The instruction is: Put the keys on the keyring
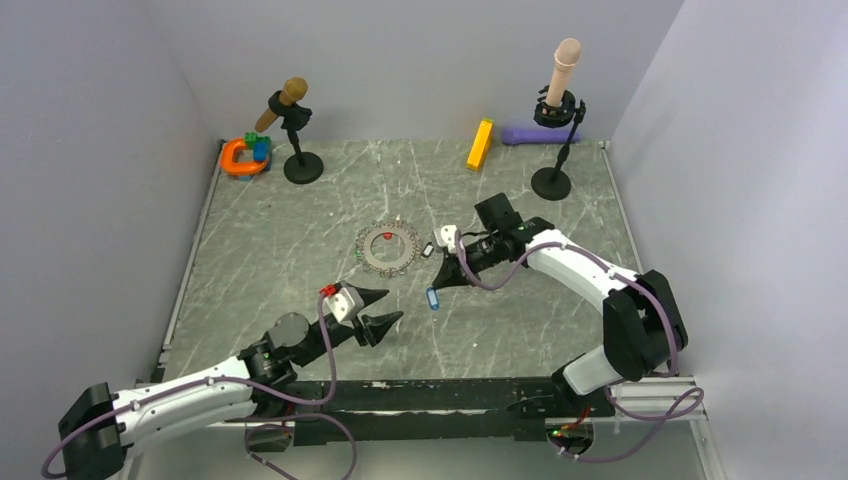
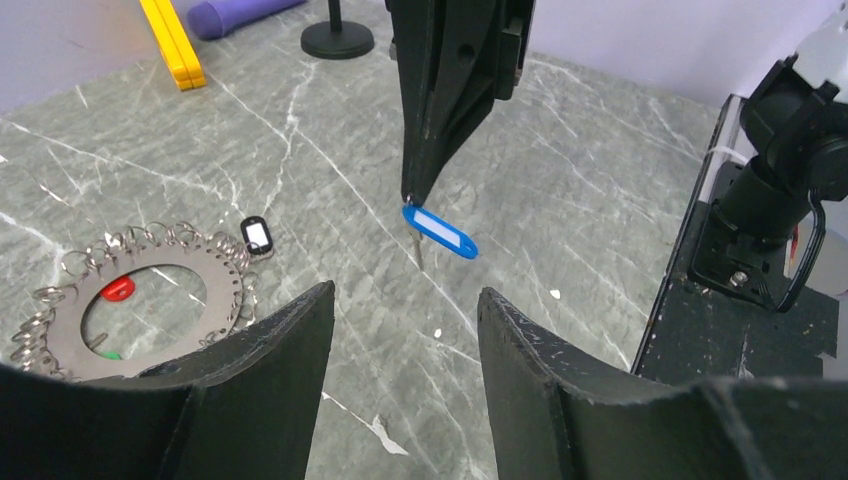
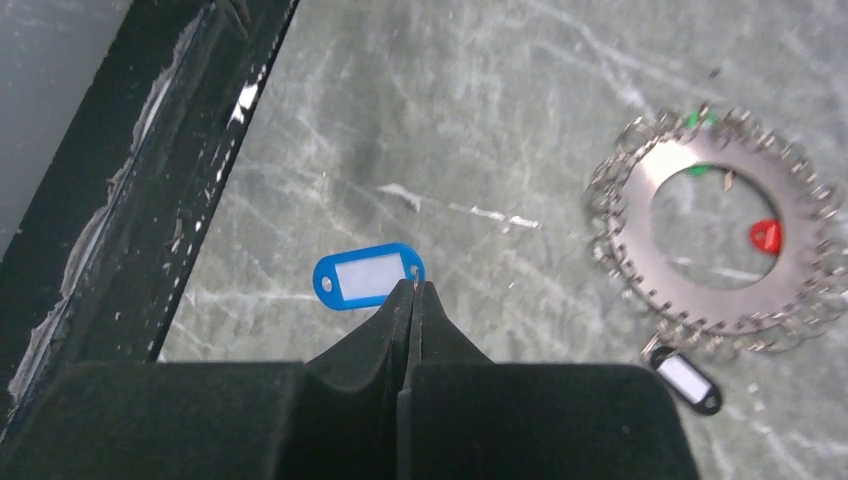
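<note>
The keyring (image 1: 388,247) (image 2: 200,290) (image 3: 720,303) lies flat mid-table, a grey disc fringed with small loops. A red key (image 2: 117,289) (image 3: 766,236) and a green key (image 2: 110,355) sit at its inner hole. Just off its rim lies a black key (image 2: 257,236) (image 3: 686,378). My right gripper (image 1: 440,283) (image 2: 407,195) (image 3: 413,285) points more sideways than down, shut on the end loop of the blue key (image 1: 432,298) (image 2: 440,232) (image 3: 365,276), to the right of the keyring. Nearer the front edge, my left gripper (image 1: 392,306) (image 2: 405,290) is open and holds nothing.
A yellow block (image 1: 480,144) (image 2: 172,40) and a purple piece (image 1: 530,134) lie at the back. An orange C-shaped toy (image 1: 240,158) sits back left. Two black stands (image 1: 303,165) (image 1: 551,182) rise near the back. The black front rail (image 3: 150,200) borders the table.
</note>
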Available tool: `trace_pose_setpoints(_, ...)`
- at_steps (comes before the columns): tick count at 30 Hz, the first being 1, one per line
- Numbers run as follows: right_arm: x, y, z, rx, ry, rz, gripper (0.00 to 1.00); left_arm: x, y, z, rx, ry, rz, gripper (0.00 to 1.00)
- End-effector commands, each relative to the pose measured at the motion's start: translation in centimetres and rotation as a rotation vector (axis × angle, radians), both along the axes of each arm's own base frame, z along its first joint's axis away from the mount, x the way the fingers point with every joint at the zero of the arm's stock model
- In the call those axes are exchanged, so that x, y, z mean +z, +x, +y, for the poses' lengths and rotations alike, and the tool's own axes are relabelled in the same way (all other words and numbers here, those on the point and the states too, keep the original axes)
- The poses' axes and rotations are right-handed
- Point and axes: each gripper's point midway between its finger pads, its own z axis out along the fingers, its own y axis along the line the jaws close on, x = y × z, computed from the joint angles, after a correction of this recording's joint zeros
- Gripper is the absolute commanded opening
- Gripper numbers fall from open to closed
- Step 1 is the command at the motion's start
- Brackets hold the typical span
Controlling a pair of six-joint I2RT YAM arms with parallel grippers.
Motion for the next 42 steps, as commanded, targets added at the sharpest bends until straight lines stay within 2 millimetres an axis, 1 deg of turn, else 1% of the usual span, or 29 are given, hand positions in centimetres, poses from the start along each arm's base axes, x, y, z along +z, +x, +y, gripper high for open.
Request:
trace_pose_setpoints(1, -2.5, 1.5, -0.8, -0.091, -0.069, -0.024, 0.00, 2.4, -0.3, -1.0, -0.038, -0.063, -0.015, 0.59)
trace_pose_setpoints(2, -3.8, 2.3, -1.3, -0.142, -0.112, -0.011, 0.00, 2.4, -0.3, -1.0, -0.042, -0.059, -0.014, 0.59)
trace_pose_setpoints(3, -4.5, 3.2, -1.6, -0.188, -0.132, -0.006, 0.00, 2.4, -0.4, -1.1, -0.043, -0.057, -0.012, 0.59)
trace_pose_setpoints(5, -6.0, 3.8, -2.4, -0.253, -0.169, 0.004, 0.00, 2.3, -0.4, -1.0, -0.041, -0.057, -0.012, 0.59)
trace_pose_setpoints(7, -6.3, 4.2, -2.8, -0.288, -0.187, -0.038, 0.00, 2.1, -0.3, -0.8, -0.034, -0.060, -0.009, 0.59)
trace_pose_setpoints(9, -7.1, 4.6, -3.6, -0.321, -0.241, -0.080, 0.00, 2.0, -0.4, -0.7, -0.032, -0.063, -0.008, 0.59)
trace_pose_setpoints(11, -8.0, 4.5, -4.3, -0.321, -0.308, -0.075, 0.00, 1.8, -0.4, -0.6, -0.031, -0.063, -0.003, 0.59)
trace_pose_setpoints(14, -9.4, 3.9, -5.1, -0.321, -0.361, -0.069, 0.00, 1.6, -0.4, -0.6, -0.031, -0.060, -0.001, 0.60)
trace_pose_setpoints(19, -10.5, 2.9, -6.3, -0.290, -0.421, -0.065, 0.05, 1.7, -0.4, -0.7, -0.034, -0.050, -0.002, 0.59)
trace_pose_setpoints(25, -10.5, 1.3, -7.3, -0.260, -0.429, -0.083, 0.17, 1.5, -0.5, -0.6, -0.034, -0.054, 0.002, 0.59)
trace_pose_setpoints(28, -10.5, 0.9, -7.7, -0.251, -0.439, -0.082, 0.20, 1.5, -0.5, -0.7, -0.037, -0.051, 0.002, 0.59)
trace_pose_setpoints(30, -10.0, 1.2, -7.8, -0.268, -0.423, -0.070, 0.21, 1.6, -0.5, -0.8, -0.040, -0.045, 0.000, 0.59)
trace_pose_setpoints(32, -8.7, 1.9, -8.1, -0.300, -0.369, -0.039, 0.23, 1.7, -0.5, -0.8, -0.040, -0.042, -0.001, 0.59)
trace_pose_setpoints(34, -8.0, 2.2, -8.3, -0.311, -0.340, -0.032, 0.26, 1.6, -0.5, -0.8, -0.039, -0.044, 0.000, 0.60)
trace_pose_setpoints(38, -8.4, 1.7, -8.0, -0.265, -0.334, -0.051, 0.33, 1.5, -0.4, -0.8, -0.037, -0.047, 0.001, 0.60)
trace_pose_setpoints(40, -9.1, 2.0, -7.5, -0.252, -0.357, -0.089, 0.34, 1.5, -0.4, -0.9, -0.039, -0.044, 0.001, 0.60)
trace_pose_setpoints(42, -9.2, 2.3, -6.9, -0.244, -0.368, -0.114, 0.35, 1.5, -0.4, -0.9, -0.039, -0.040, 0.000, 0.60)
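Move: The right hand already pinches the blue tag with its key dangling. The bare patch of table it is taken to lies about 5 cm to the right, 2 cm ahead and 14 cm below. The round metal ring is roughly 14 cm ahead and 8 cm left, the black tag about 14 cm straight ahead, both 14 cm lower. From the left hand that patch is some 7 cm ahead, 12 cm right and 18 cm down. Letting go of the blue tag and its key low over the bare table, the right hand opens its fingers about a third of the way. It first sinks some 11 cm while carrying them right and slightly forward, tipping its fingers down about 25 degrees and turning a little clockwise, then keeps drifting right as it opens, to some 9 cm in all, easing back and finally rising a touch, clear of the tag. ##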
